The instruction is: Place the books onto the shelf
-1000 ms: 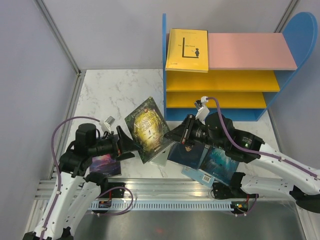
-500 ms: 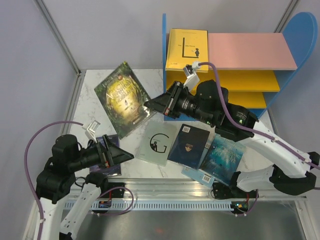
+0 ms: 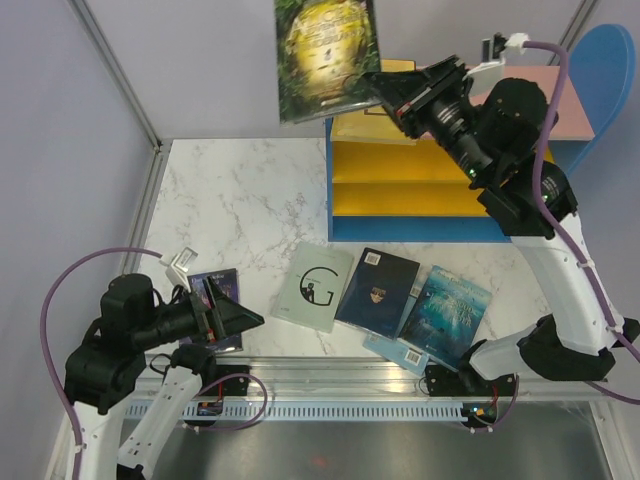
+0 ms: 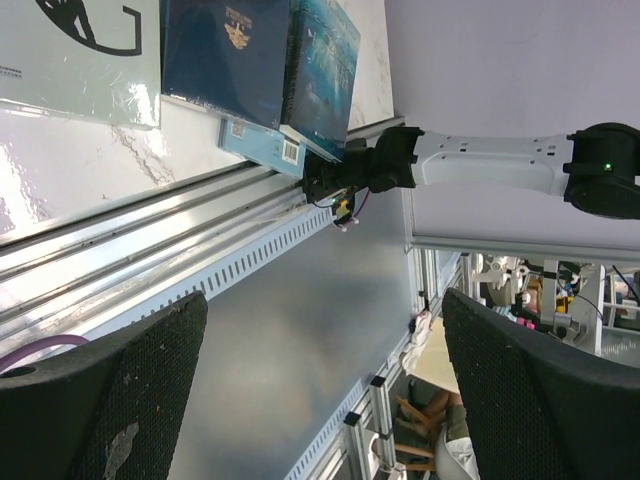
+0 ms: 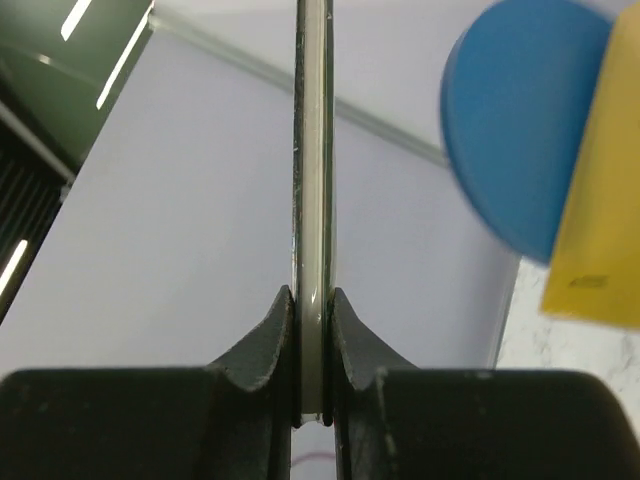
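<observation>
My right gripper [image 3: 385, 88] is shut on the lower right corner of the dark green fantasy book [image 3: 326, 55], held high in the air just left of the shelf's top. In the right wrist view the book's pale edge [image 5: 312, 150] stands upright, pinched between my right gripper [image 5: 312, 300]. The shelf [image 3: 430, 165] has blue sides and yellow boards, and a yellow book [image 3: 360, 128] lies on its top. My left gripper [image 3: 240, 318] hangs open and empty at the near left, partly over the purple galaxy book [image 3: 215, 296].
A pale book with a black crescent [image 3: 318, 288], a dark navy book [image 3: 376, 292] and a teal ocean book [image 3: 446, 312] lie overlapping on the marble table [image 3: 230, 200], above the front rail [image 3: 330, 405]. The right arm covers much of the pink top board [image 3: 572, 95].
The right arm has lifted the green book from lower in the air up and to the right, to the shelf's top. The left arm drew back to the near left and now holds still.
</observation>
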`<state>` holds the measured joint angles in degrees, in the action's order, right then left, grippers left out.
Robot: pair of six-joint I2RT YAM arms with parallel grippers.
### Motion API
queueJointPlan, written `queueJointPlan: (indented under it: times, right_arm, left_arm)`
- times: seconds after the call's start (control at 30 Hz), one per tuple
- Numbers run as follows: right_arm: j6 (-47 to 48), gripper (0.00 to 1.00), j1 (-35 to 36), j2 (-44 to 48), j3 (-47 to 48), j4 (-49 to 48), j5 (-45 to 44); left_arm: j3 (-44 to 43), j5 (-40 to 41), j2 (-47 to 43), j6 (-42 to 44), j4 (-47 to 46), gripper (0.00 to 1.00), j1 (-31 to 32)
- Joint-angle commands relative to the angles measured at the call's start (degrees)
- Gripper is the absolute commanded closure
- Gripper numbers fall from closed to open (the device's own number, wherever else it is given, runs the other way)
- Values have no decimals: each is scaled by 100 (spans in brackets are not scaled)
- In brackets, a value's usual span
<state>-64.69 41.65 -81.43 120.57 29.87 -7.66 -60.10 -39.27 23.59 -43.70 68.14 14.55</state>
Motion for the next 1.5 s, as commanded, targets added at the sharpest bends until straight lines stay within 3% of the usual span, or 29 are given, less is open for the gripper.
queueJointPlan:
  times: [0.0, 0.33, 0.53, 0.67, 0.83, 1.17, 1.2, 1.33, 1.37, 1.4, 1.47]
  right_arm:
    - [-27, 100, -612, 224, 458, -351, -52]
    - [88, 100, -1334, 610, 72, 494, -280]
    - [-105, 100, -2002, 602, -69, 696, 334]
    - [-325, 100, -2397, 321, -69, 766, 1230]
    - [-387, 100, -2433, -110, 19, 775, 2039]
    - [-343, 100, -2433, -347, 54, 801, 2163]
    - [-326, 96, -2433, -382, 45, 801, 2277]
    - [-212, 41, -2451, -356, 54, 985, 2357]
    - [-115, 35, -2503, -348, 63, 1151, 2331]
    - [-54, 3, -2556, -287, 63, 1222, 2331]
    - [122, 2, -2801, -242, 124, 1607, 2339]
  left_arm:
    - [-257, 42, -30, 257, 270, 0, -13]
    - [-679, 305, 128, 573, 692, 0, -4]
    - [-820, 402, 198, 740, 868, 0, 4]
    - [-837, 446, 216, 802, 912, 0, 13]
    - [-837, 490, 216, 872, 947, 0, 31]
    - [-820, 552, 216, 881, 982, 0, 66]
    - [-802, 552, 216, 890, 973, 0, 66]
    - [-741, 543, 207, 881, 938, 0, 57]
    - [-723, 534, 207, 864, 929, 0, 66]
    - [-679, 525, 207, 855, 903, 0, 66]
    - [-635, 490, 198, 837, 859, 0, 57]
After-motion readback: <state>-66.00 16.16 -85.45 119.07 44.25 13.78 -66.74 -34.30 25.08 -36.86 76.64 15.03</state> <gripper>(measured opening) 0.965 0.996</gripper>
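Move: The right hand holds the green Alice book by one edge, above the shelf's top. Its place, the top of the stack at the left end of the top board, lies about 12 cm ahead of the hand, 1 cm right and 11 cm down. The yellow book caps that stack, some 13 cm below the hand; the blue end panel stands about 8 cm left of the stack. From the left hand, that place is roughly 35 cm ahead, 20 cm right and 20 cm up. Rightward and forward first, the right hand swings the Alice book in over the stack, about 12 cm right while turning clockwise and starting to sink. It then eases some 4 cm back left, turning back, still going forward and down, and tips nose-down some 20 degrees to lay the book on the yellow one. There it stays, and the fingers open wide to let go. ##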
